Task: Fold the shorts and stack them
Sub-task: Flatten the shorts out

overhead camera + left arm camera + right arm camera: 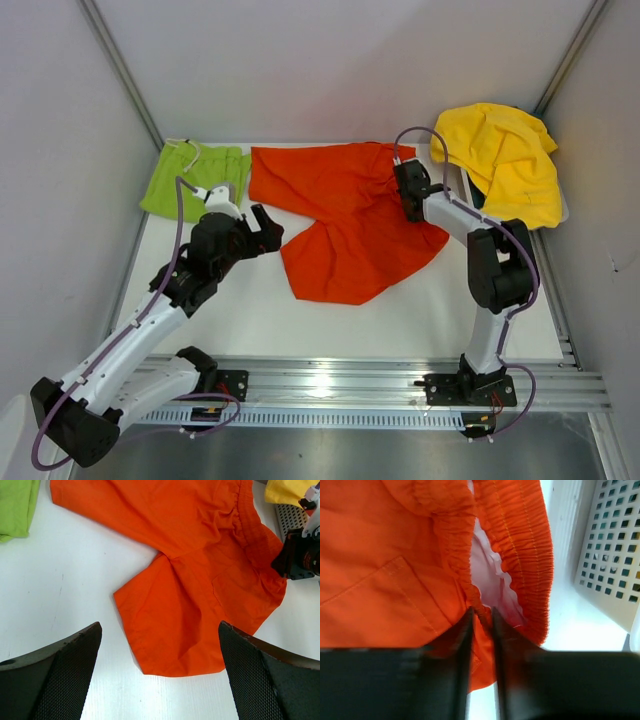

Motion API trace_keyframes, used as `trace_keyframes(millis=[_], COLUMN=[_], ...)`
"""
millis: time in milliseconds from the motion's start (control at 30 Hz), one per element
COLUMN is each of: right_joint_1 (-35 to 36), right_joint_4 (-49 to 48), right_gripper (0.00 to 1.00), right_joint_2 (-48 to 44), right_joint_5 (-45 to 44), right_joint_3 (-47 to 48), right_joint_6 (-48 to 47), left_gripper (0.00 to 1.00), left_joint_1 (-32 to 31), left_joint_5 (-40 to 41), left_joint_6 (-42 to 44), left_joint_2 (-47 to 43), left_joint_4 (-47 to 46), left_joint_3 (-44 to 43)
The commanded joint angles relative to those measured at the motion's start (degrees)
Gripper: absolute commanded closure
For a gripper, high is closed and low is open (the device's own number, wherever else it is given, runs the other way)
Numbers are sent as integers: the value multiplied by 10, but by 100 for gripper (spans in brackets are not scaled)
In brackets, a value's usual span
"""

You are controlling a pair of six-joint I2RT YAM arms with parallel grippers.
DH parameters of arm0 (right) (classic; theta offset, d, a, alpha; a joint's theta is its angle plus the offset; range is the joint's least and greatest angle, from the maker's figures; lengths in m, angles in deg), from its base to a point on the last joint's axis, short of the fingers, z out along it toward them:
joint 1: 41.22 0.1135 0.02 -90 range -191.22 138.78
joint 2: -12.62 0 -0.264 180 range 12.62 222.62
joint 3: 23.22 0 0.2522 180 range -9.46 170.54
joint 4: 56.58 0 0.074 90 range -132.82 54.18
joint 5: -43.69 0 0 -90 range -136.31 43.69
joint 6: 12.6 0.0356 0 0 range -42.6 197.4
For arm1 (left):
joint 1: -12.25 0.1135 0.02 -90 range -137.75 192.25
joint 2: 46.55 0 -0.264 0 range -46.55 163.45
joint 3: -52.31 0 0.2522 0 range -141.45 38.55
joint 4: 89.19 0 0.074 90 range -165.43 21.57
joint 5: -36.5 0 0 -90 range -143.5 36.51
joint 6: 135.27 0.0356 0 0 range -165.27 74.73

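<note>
The orange-red shorts [340, 215] lie spread flat mid-table, waistband toward the right, legs toward the left and front. The lime-green shorts [195, 180] lie folded at the back left corner. My left gripper [268, 232] hovers wide open just left of the orange-red shorts; in the left wrist view the hem of one leg [175, 665] lies between and ahead of its fingers [260, 680], untouched. My right gripper [481, 617] is at the right end of the elastic waistband [515, 540], its fingers pinched narrowly on the gathered orange cloth.
A yellow cloth [505, 160] is heaped on a white perforated basket [615, 555] at the back right, close to the right arm. White walls enclose the table on the left, back and right. Bare white table [330, 325] lies in front of the shorts.
</note>
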State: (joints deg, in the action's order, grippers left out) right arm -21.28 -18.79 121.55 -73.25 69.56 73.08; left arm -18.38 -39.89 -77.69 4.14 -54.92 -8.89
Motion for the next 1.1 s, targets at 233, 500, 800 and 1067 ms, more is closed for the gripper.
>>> trace_keyframes(millis=[233,500,800,1067], right_joint_1=[-151,-202,-109,-46], right_joint_4=[12,25,80,111], right_gripper=[100,100,100,100], right_joint_2=[-32,7,76,130], right_joint_5=[144,161,-22,-53], right_joint_3=[3,8,50,46], right_joint_6=[131,183,154,144], left_gripper=[1,1,1,1], left_joint_1=[-5,-5,-13,-22], left_joint_5=[-12,-9,-7,9], left_joint_6=[12,12,12,15], left_joint_2=[6,-1,7,-3], left_joint_4=[-7,-2,8,30], left_joint_3=[2,1,2,-1])
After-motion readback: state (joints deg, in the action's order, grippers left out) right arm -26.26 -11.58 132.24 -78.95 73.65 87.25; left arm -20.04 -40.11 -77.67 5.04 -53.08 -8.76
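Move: The near stretch of the red shorts' waistband lies right at the right hand's fingertips, about 1 cm ahead and 1 cm below. The middle of the red shorts is roughly 16 cm to that hand's left, 2 cm farther out and 6 cm lower. The basket with the yellow shorts stands some 24 cm to its right and 8 cm farther out, about level. From the left hand, the same waistband spot is some 15 cm ahead, 36 cm right and 16 cm below. The red shorts' waistband is pinched as the right hand's part-open fingers shut fully. The hand sweeps quickly right about 11 cm, turning some 25 degrees clockwise and sinking slightly, then comes back left about 6 cm, sinking another 4 cm and drawing slightly back, fingers staying shut at the waistband; of the turn, nearly 20 degrees remain. ##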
